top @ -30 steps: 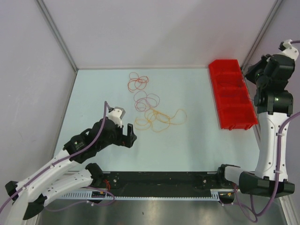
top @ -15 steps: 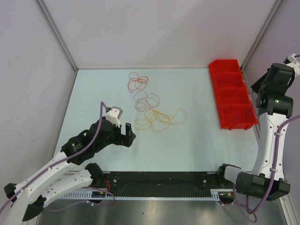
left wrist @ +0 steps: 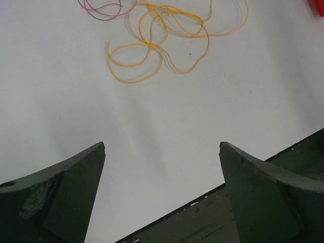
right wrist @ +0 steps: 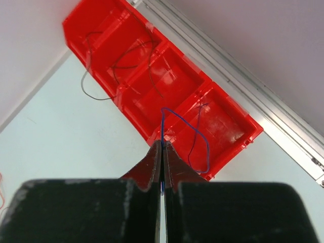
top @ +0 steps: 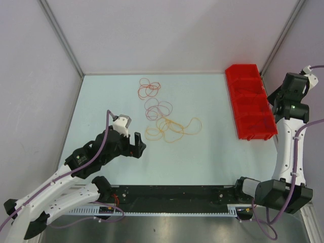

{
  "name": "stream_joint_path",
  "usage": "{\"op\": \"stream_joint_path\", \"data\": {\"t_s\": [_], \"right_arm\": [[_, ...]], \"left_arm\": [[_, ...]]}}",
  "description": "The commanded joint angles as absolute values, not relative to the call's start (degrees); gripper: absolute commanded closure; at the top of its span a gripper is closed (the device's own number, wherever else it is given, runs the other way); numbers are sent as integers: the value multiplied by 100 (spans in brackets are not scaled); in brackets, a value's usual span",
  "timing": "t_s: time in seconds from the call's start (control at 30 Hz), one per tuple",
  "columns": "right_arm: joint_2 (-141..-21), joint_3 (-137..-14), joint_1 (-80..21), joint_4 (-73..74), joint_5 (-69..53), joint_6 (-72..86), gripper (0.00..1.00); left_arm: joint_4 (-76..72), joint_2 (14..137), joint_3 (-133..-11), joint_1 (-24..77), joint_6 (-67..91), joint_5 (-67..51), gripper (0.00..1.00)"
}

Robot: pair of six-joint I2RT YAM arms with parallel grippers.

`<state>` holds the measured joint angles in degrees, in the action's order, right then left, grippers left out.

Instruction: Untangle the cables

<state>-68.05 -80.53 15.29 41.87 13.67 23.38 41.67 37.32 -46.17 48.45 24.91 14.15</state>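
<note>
The cables lie in loose loops mid-table: red (top: pixel 149 89) farthest, pinkish-brown (top: pixel 158 108) in the middle, orange-yellow (top: pixel 175 127) nearest. My left gripper (top: pixel 137 145) hovers just left of and nearer than the orange-yellow loops, open and holding nothing. In the left wrist view its jaws (left wrist: pixel 162 144) stand wide, with the orange-yellow cable (left wrist: pixel 152 44) and a pinkish one (left wrist: pixel 104 14) ahead. My right gripper (right wrist: pixel 162 143) is shut on a thin blue cable (right wrist: pixel 208 152), whose loop hangs over the end compartment of the red bin (right wrist: pixel 234 152).
The red bin (top: pixel 251 104) stands along the table's right side, and my right arm (top: pixel 293 98) rises beside it. Dark wires (right wrist: pixel 129 58) lie in its other compartments, one trailing over the rim. A black rail (top: pixel 172 195) runs along the near edge.
The right wrist has swung nearer along the bin's right side, still shut on the blue cable. The left gripper has stayed almost in place, still open.
</note>
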Motion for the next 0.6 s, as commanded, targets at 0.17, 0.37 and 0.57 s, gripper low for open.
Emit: {"op": "stream_joint_path", "data": {"t_s": [0.17,0.37,0.57], "right_arm": [[-7267,-7410,1784,3359,1372,2768,100],[-7541,-6971,1960,2595,1003,2953,100],[-7980,-6742,2039,2155,844,3032,100]], "left_arm": [[4078,3683,-4605,4825,2461,1617,0],[4104,3656,-4614,4834,2487,1679,0],[4113,3639,-4614,4825,2496,1714,0]]}}
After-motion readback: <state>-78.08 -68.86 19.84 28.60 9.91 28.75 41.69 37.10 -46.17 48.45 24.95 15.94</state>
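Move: The right hand holds the blue cable. The red bin's front compartment lies about 9 cm ahead of it, 3 cm to its right and 27 cm below. The second compartment is some 12 cm beyond the front one, in line with it; the black cable, draped over the bin's farther part, lies about 28 cm ahead of the hand and 2 cm left. From the left hand the front compartment is roughly 24 cm ahead, 41 cm right and 17 cm below. Downwards above all, about 10 cm at a steady pace, the right hand sinks towards the red bin's front compartment, easing some 4 cm forward and a little to the right as it goes. Its left side tips up by just under 10 degrees, and the shut fingers keep their pinch on the blue cable, which hangs from their tips. ##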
